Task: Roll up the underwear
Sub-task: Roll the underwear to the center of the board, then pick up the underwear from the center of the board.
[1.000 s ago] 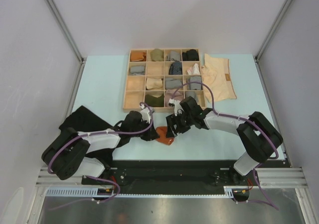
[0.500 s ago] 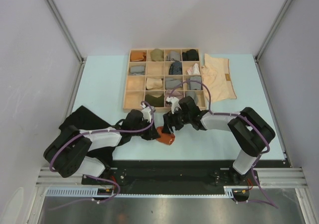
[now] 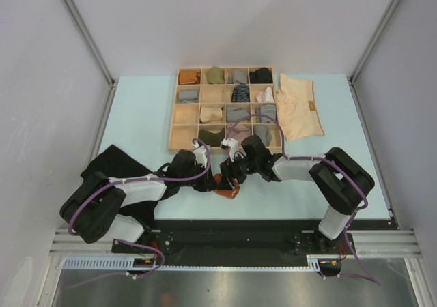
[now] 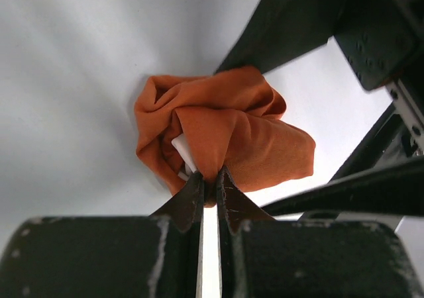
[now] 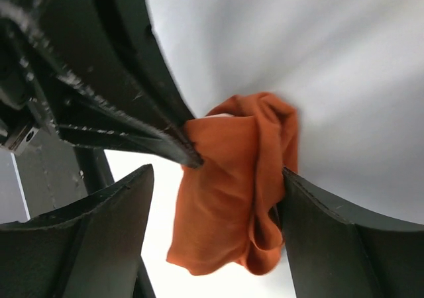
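The rust-orange underwear (image 3: 226, 187) lies crumpled near the table's front edge, between the two grippers. My left gripper (image 4: 209, 179) is shut on a fold of this underwear (image 4: 228, 129). My right gripper (image 5: 217, 172) stands open astride the same garment (image 5: 232, 198); its right finger (image 5: 318, 225) touches the cloth's side, and the left finger is apart from it. The left gripper's fingertips (image 5: 189, 155) show in the right wrist view, pinching the cloth's upper edge. The black underwear (image 3: 115, 162) lies at the left, partly under the left arm. The cream underwear (image 3: 300, 108) lies flat right of the tray.
A wooden compartment tray (image 3: 175, 126) stands at the table's middle back, with small rolled bundles in several cells. Both arms meet just in front of it. Metal frame posts rise at the table's far corners.
My right gripper has moved left and now straddles the orange underwear. The left gripper has kept its pinch and its place.
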You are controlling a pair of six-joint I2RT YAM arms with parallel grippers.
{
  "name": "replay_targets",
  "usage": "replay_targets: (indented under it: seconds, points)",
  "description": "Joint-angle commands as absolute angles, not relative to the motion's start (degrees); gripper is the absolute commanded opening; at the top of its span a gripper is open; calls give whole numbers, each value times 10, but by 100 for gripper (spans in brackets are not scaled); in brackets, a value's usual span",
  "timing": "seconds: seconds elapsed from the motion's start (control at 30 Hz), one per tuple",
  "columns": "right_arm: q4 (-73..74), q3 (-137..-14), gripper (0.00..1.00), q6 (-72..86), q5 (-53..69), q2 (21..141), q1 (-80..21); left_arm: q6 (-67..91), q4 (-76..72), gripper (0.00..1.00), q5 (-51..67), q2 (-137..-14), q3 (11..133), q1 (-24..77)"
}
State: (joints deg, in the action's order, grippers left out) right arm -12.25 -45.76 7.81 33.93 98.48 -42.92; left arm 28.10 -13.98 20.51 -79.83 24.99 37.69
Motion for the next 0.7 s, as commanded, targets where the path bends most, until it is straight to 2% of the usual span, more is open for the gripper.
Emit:
replay_targets:
  seconds: [0.0, 0.2, 0.37, 0.53, 0.63, 0.67]
  points:
    - [-100, -465, 75, 55, 327, 980, -453, 284, -102, 0, 185, -811, 254, 369]
    - [-60, -470, 70, 44, 245, 958, -482, 287, -103, 0, 181, -809, 250, 364]
    - [-25, -483, 47, 32, 150, 946, -510, 287, -104, 0, 180, -805, 245, 362]
    - [-29, -483, 37, 34, 132, 940, -513, 283, -102, 0, 185, -800, 243, 362]
    - [-30, -484, 13, 37, 121, 937, -516, 280, -103, 0, 189, -793, 243, 362]
    - [-25, -485, 1, 38, 116, 937, -516, 279, -104, 1, 190, -788, 244, 362]
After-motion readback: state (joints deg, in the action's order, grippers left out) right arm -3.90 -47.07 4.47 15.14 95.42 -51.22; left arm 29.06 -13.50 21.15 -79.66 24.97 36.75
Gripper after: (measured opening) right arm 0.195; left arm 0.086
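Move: The underwear's small folded bundle has its middle about 1 cm back from the right hand and 2 cm below it, between its wide-open fingers. In the box ahead, the olive cloth is roughly 13 cm forward and 6 cm left of that hand, the pink cloth 14 cm forward and 3 cm right, both some 2 cm lower. The left hand already grips the bundle's left end; its middle lies about 4 cm right, 1 cm back and 1 cm lower. The right fingers close from wide open to nearly shut, pinching the orange fabric just to the right of where the left fingers keep their hold. The right hand first slips back and down over the bundle, about 1 cm each way, then stays nearly in place while its fingertips tip more steeply down, some 15 degrees of turn in all. The left hand holds still. ##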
